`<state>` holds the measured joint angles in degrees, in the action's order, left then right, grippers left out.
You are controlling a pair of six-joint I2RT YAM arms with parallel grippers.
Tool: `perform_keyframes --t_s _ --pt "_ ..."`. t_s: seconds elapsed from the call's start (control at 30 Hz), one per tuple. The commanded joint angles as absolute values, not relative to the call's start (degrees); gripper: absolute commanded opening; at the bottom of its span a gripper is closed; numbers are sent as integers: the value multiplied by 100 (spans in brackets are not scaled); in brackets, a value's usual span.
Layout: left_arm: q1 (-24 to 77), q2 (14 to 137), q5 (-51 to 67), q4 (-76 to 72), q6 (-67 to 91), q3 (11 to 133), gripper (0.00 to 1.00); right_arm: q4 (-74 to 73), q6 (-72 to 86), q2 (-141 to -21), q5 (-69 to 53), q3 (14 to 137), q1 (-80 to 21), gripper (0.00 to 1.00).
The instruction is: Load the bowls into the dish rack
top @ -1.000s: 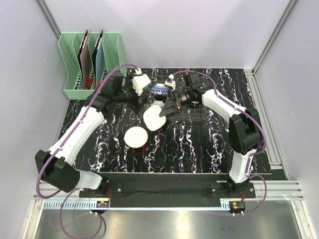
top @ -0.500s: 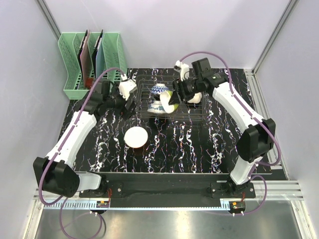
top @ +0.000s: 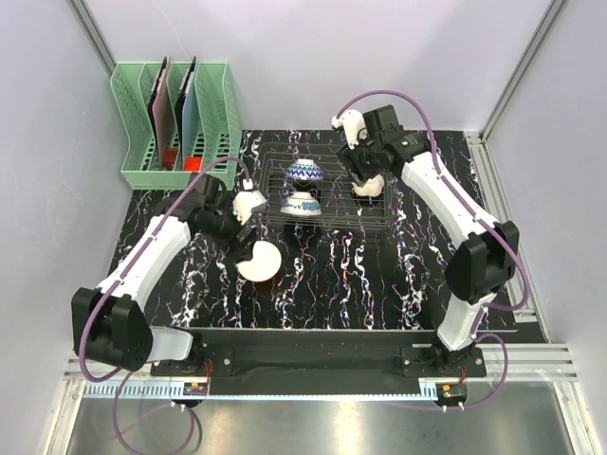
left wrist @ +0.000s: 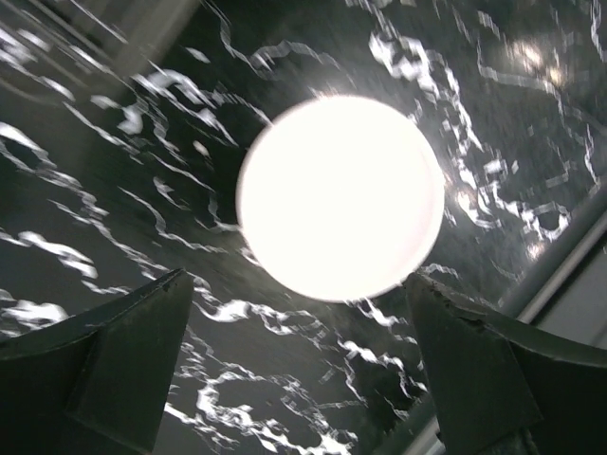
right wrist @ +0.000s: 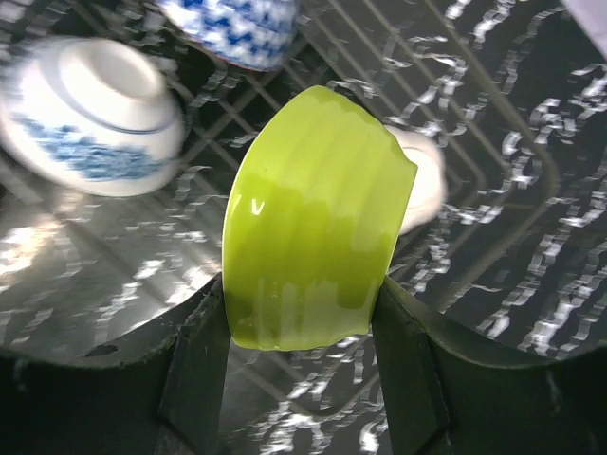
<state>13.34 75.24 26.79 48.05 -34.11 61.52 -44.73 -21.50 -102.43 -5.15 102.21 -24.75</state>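
The dish rack (top: 327,220) of dark wire stands at the back middle of the marbled mat. Two blue-patterned bowls (top: 304,172) (top: 301,204) sit in its left part, also seen as blue-patterned bowls (right wrist: 90,114) in the right wrist view. My right gripper (top: 362,175) (right wrist: 299,322) hangs over the rack's right part, shut on the lime green bowl (right wrist: 313,223), held on edge. A white bowl (top: 369,187) (right wrist: 424,185) lies in the rack behind it. My left gripper (top: 243,245) (left wrist: 296,294) is open just beside a white bowl (top: 259,261) (left wrist: 340,194) on the mat, not touching it.
A mint-green slotted holder (top: 175,123) with flat boards stands at the back left, beyond the mat. The mat's right edge meets a metal rail (top: 503,218). Bare mat (top: 379,275) lies in front of the rack.
My left gripper has swung from the rack's left side down to the white bowl on the mat. My right gripper has carried the green bowl rightward and back over the rack.
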Motion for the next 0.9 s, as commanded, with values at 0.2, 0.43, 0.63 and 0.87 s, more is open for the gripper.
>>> perform_keyframes --t_s 0.2,0.43,0.63,0.87 --pt "1318 7585 2690 5221 -3806 5687 99 -3332 -3944 -11047 1237 10257 -2988 0" --pt "1301 7725 2619 5221 -3858 5572 99 -2699 -4736 -11338 1564 10204 -3296 0" --pt "1213 7875 2654 5212 -3929 5493 99 -2198 -5387 -11478 1670 9730 -3419 0" --pt "1125 7910 2663 5221 -3981 5493 99 -1934 -5677 -11707 1714 9475 -3419 0"
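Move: The right hand holds the green bowl over the dish rack; the open spot it is brought to lies about 6 cm ahead, 4 cm left and some 15 cm below. From that hand, the zigzag bowl is roughly 5 cm ahead and 14 left, the blue-white bowl 4 back and 15 left, the cream bowl 3 ahead and 3 right, all some 16 lower. The white bowl lies about 2 cm back, 4 right and 10 below the empty left hand. Down and forward, the right hand carries the green bowl about 9 cm lower and 6 cm farther out, easing slightly left in the middle, into the space to the right of the zigzag bowl; the wrist rolls its left side down some 35 degrees and swings counter-clockwise, grip kept. The left hand, fingers wide open, sinks about 6 cm and draws back 4 cm towards the white bowl, tipping more steeply down. ##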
